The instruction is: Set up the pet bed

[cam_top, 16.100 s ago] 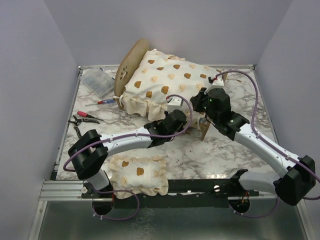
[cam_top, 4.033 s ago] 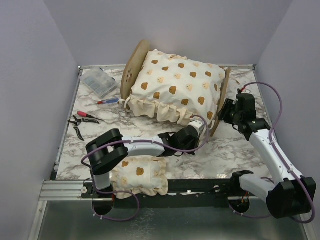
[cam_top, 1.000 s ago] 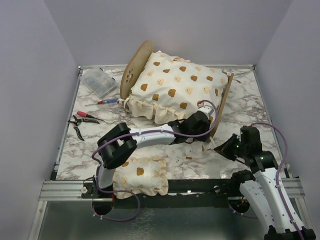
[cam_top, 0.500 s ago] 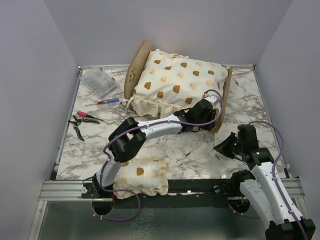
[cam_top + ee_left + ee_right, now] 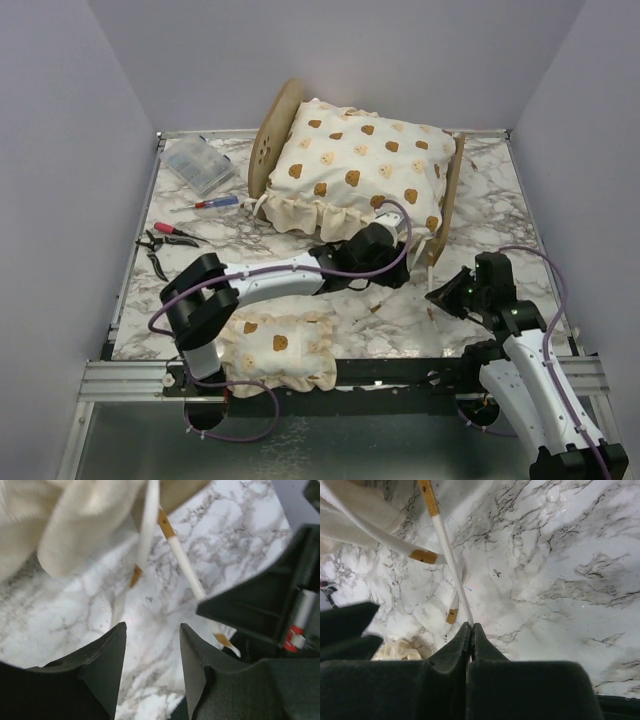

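Observation:
The pet bed stands at the back of the table, with its round headboard (image 5: 270, 135) on the left and its low footboard (image 5: 452, 195) on the right. A bear-print cushion (image 5: 355, 165) covers its base. My left gripper (image 5: 398, 272) (image 5: 152, 630) hovers open over the marble, just below the cushion's ruffle (image 5: 75, 525), and holds nothing. My right gripper (image 5: 436, 298) (image 5: 471, 626) is shut on a thin white tie strap (image 5: 449, 555) with tan tips. The strap runs up toward the cushion's corner by the footboard. More loose ties (image 5: 182, 567) hang beside it.
A small matching pillow (image 5: 275, 350) lies at the near edge by the left arm's base. A clear plastic parts box (image 5: 197, 165), a red-handled screwdriver (image 5: 212, 203) and pliers (image 5: 160, 245) lie along the left side. Grey walls close in the table.
My left gripper has drawn back from the footboard toward the near side and opened wider. The right gripper has moved down and toward the near side, and is shut on the tie.

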`<action>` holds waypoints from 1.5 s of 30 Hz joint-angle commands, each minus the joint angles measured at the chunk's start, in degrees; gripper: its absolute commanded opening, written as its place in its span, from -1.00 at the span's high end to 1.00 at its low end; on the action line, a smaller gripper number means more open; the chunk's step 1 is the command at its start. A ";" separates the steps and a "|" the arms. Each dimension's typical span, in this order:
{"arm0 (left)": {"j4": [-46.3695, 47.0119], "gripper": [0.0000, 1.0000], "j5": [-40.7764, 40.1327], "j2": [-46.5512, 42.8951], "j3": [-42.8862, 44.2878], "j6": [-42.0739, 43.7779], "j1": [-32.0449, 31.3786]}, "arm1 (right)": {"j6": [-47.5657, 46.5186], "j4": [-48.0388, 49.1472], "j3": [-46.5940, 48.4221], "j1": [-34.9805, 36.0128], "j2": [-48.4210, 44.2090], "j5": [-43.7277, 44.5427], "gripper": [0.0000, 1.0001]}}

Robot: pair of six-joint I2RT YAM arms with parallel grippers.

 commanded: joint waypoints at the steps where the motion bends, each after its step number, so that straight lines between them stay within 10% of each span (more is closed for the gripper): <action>1: 7.88 0.02 -1.55 -6.88 -7.14 -6.58 -3.61 | 5.72 3.75 -2.79 0.12 -1.67 -2.31 0.99; 22: 10.72 -0.01 -4.86 4.61 -3.04 -7.94 -10.26 | 19.90 11.26 -4.80 0.12 -3.76 -8.26 0.99; 27: 9.46 0.98 -6.35 4.41 -2.86 -5.38 -10.26 | 16.94 11.53 -5.32 0.07 -3.38 -7.19 0.98; 39: -4.64 1.00 -10.94 2.31 -1.23 6.96 -4.33 | 4.39 22.22 -8.41 0.20 6.48 -1.73 0.10; 45: -7.87 1.00 -9.29 4.29 1.71 10.47 0.37 | 5.13 28.96 -10.54 1.95 8.59 -0.20 0.00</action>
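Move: The left hand, half open, is going for the strap that the right fingers already hold; its tail hangs some 6 cm back, 6 cm to the right and 4 cm below the left hand. For the right hand, this strap is right at its fingertips. From the right hand, the loose second strap lies about 2 cm ahead, 6 cm left and 7 cm down, while the board's near corner is roughly 7 cm ahead, 1 cm right and 3 cm lower. The left fingers shut on the held strap beside the right fingertips, after arcing back about 8 cm and to the right, up a little, then down; they then carry the strap forward and left some 7 cm each way, sinking further. The right hand lifts slightly leftward, rolling its left side up, then opens, lets go of the strap and sinks about 5 cm, edging forward. ##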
